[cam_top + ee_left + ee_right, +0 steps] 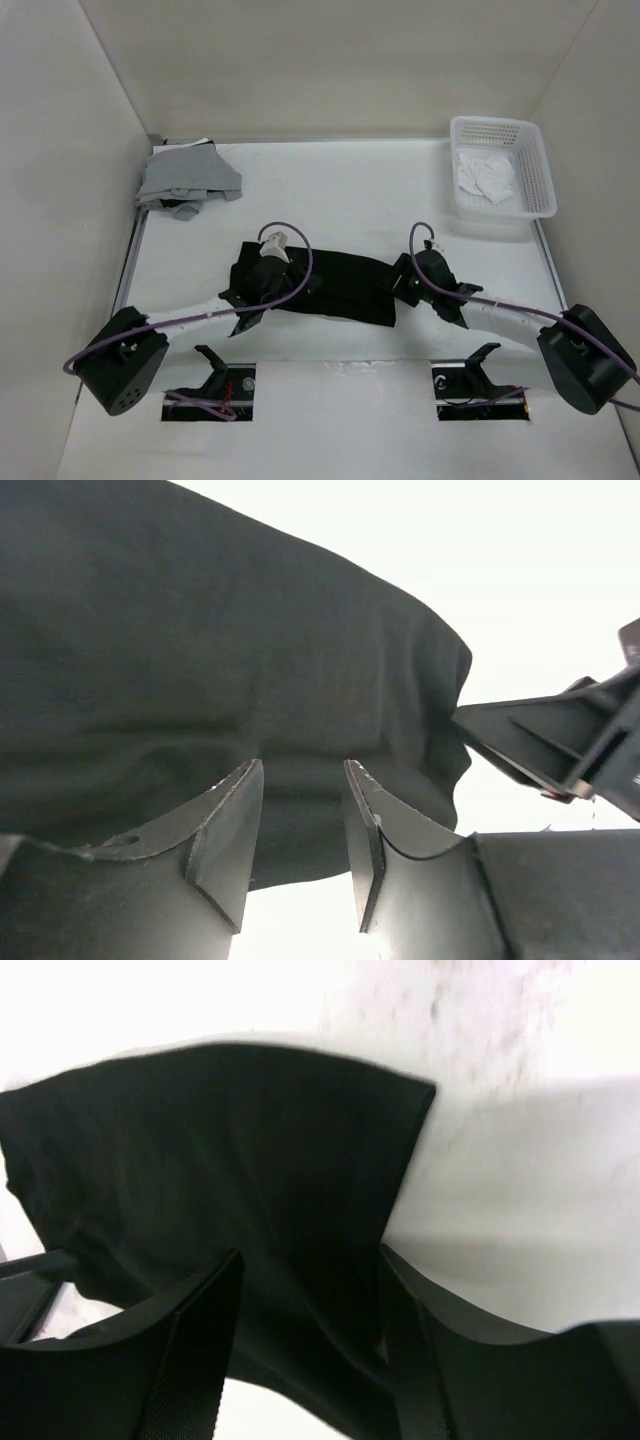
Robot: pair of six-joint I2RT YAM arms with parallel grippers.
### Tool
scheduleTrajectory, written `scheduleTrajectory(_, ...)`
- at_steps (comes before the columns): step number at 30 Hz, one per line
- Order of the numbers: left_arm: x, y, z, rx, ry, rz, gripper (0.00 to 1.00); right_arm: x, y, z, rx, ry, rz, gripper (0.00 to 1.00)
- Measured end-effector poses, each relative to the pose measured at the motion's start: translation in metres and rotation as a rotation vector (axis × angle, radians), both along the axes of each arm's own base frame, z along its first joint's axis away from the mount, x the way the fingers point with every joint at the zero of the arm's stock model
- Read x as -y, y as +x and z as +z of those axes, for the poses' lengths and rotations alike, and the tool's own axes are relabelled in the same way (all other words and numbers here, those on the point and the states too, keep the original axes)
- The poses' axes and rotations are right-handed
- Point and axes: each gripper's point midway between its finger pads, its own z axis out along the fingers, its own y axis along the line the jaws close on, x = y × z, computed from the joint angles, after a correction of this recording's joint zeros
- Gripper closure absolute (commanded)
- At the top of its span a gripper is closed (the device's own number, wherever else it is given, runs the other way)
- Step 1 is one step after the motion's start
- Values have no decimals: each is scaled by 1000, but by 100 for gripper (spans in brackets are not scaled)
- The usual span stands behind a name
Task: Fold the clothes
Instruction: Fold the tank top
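Note:
A plain black garment [340,285] lies bunched across the middle of the white table. It fills most of the left wrist view [200,630] and the right wrist view [230,1140]. My left gripper [270,283] is over its left end. Its fingers [302,765] stand apart, tips at the cloth, with nothing pinched between them. At the right end, my right gripper [403,283] is part open, and the garment's edge lies under and between the fingers. The right gripper's body shows at the right of the left wrist view [560,745].
A white basket [540,170] at the back right holds crumpled white cloth [485,175]. A grey garment pile [188,178] lies in the back left corner. White walls close in the table on three sides. Two dark cut-outs [210,392] [480,392] sit near the arm bases.

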Motion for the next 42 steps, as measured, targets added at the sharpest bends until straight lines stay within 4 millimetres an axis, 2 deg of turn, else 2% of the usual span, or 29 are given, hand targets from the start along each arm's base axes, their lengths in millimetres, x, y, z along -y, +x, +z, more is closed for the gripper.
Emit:
scheduleTrajectory(4,7,-10,-27,-69,43,-57,65,-6,-8,-1,-11,11,-33,38)
scheduleTrajectory(7,6,-15,-36,-94,57,-73,65,-8,-8,-1,-19,22,-63,39)
scheduleTrajectory(10,2,-16,-38,-97,60,-79,65,-5,-16,0,-36,21,-86,38)
scheduleTrajectory(16,-11,-14,-33,-75,63,-63,64,4,-56,-2,-82,16,-108,37)
scheduleTrajectory(21,-10,-13,-28,-62,51,-73,64,-2,-56,-5,-106,37,-132,42)
scheduleTrajectory(25,-9,-12,-30,-68,44,-81,64,-11,-39,-9,-109,45,-144,60)
scheduleTrajectory(27,-11,-10,-32,-75,45,-75,64,-11,-21,-11,-103,51,-168,76)
scheduleTrajectory(30,-18,-1,-39,-89,48,-46,64,-8,6,-15,-93,53,-209,90)
scheduleTrajectory(33,-24,15,-40,-90,37,-5,65,5,34,-14,-65,31,-245,96)
scheduleTrajectory(38,-38,59,-35,-72,14,98,65,44,81,-5,-18,-25,-293,100)
scheduleTrajectory(40,-43,74,-32,-68,-1,137,62,59,90,4,13,-37,-301,100)
scheduleTrajectory(42,-43,84,-28,-64,-17,159,56,76,90,14,35,-53,-310,100)
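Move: Just behind the right hand, some 3 cm back and 2 cm below, lies the middle of the tank top's right edge. Its far right corner is about 4 cm ahead of the hand and 1 cm left, its near right corner 10 cm back and 1 cm left. The white basket stands roughly 28 cm ahead and 29 cm right. The left hand hangs about 5 cm straight above the tank top's middle. Drawing back about 6 cm low along the tank top's right edge, the right hand turns forward again, pinches that edge shut between its open fingers as it goes, then drags it some 15 cm forward and out to the right, turning clockwise and rising slightly at the last. The left hand sinks onto the cloth, fingers half open, and late on pushes forward and a little left. ##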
